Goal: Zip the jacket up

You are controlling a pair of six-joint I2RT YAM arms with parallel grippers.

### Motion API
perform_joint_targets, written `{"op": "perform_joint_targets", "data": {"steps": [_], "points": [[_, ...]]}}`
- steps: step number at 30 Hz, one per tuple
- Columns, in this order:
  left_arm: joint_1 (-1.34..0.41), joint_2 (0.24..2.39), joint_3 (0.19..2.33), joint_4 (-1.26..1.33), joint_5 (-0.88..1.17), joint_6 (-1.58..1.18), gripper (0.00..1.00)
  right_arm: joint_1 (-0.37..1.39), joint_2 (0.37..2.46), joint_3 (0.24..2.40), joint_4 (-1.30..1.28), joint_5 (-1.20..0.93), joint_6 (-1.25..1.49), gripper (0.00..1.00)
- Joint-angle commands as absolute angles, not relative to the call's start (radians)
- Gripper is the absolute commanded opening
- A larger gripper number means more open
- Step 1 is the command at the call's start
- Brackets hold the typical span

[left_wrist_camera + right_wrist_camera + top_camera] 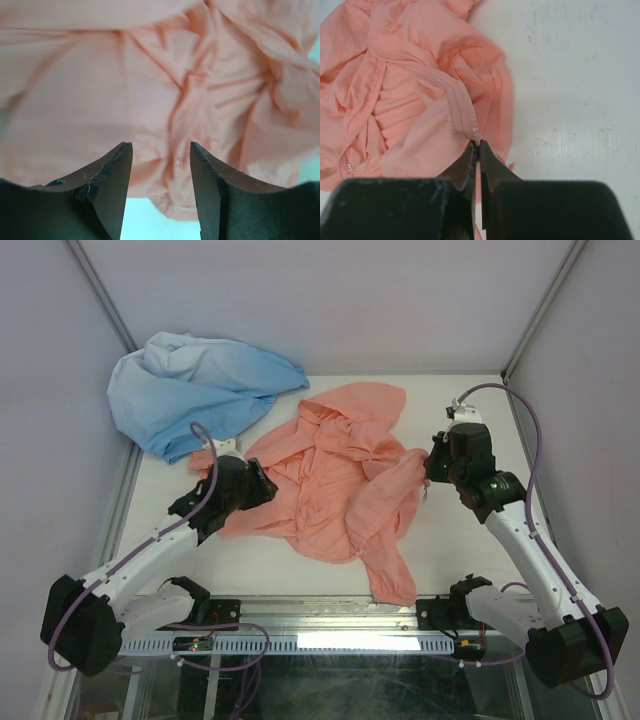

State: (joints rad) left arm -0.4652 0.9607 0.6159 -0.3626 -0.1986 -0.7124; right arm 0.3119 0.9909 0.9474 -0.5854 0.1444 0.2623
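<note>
The salmon-pink jacket (330, 480) lies crumpled and unzipped in the middle of the white table, hood toward the back. My right gripper (428, 468) is at its right side. In the right wrist view it (478, 144) is shut on the end of one zip edge (465, 117), lifting it well up. The other zip track (375, 95) runs down the fabric to the left. My left gripper (265, 485) sits at the jacket's left edge. In the left wrist view it (161, 150) is open, with wrinkled jacket fabric (150, 90) just past its fingertips and nothing pinched.
A light blue garment (195, 390) lies bunched at the back left, close to the left arm. Bare white table (470, 540) shows to the right of the jacket and along the front. Grey walls and metal posts enclose the table.
</note>
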Motion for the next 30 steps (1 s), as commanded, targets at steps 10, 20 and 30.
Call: {"op": "perform_joint_targets", "data": {"steps": [10,20,30], "points": [[-0.682,1.41,0.778,-0.16,-0.007,-0.626,0.37,0.311,0.974,0.922,-0.508,0.032,0.272,0.0],[-0.68,1.542,0.815,-0.157,-0.064,-0.572,0.06,0.31,1.005,0.931,-0.487,0.05,0.276,0.0],[-0.353,1.454,1.243,-0.474,-0.217,-0.38,0.0,0.172,1.354,1.349,-0.555,0.357,0.124,0.0]]}}
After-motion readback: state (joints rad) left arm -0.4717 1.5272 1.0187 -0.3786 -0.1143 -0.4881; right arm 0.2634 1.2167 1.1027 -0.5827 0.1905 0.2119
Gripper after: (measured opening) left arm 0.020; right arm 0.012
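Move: The open left hand goes for the jacket's left zipper edge, about 10 cm to its right, 1 cm back and some 11 cm below. From this hand, the left sleeve end lies roughly 15 cm left and 10 cm ahead, and the blue cloth's middle about 12 cm left and 26 cm ahead, both about 9–10 cm lower. From the right hand, which already pinches the opposite front edge, the left zipper edge is some 25 cm left, 4 cm back and 19 cm below. Swinging right and then sinking, about 10 cm each way, the left hand turns some 20 degrees clockwise, tips steeper and shuts its fingers on the jacket's left zipper edge. Still pinching, it rises, then sweeps forward and back to the left. The right hand keeps its pinch, eases slightly left, then goes about 5 cm forward and a little right. ##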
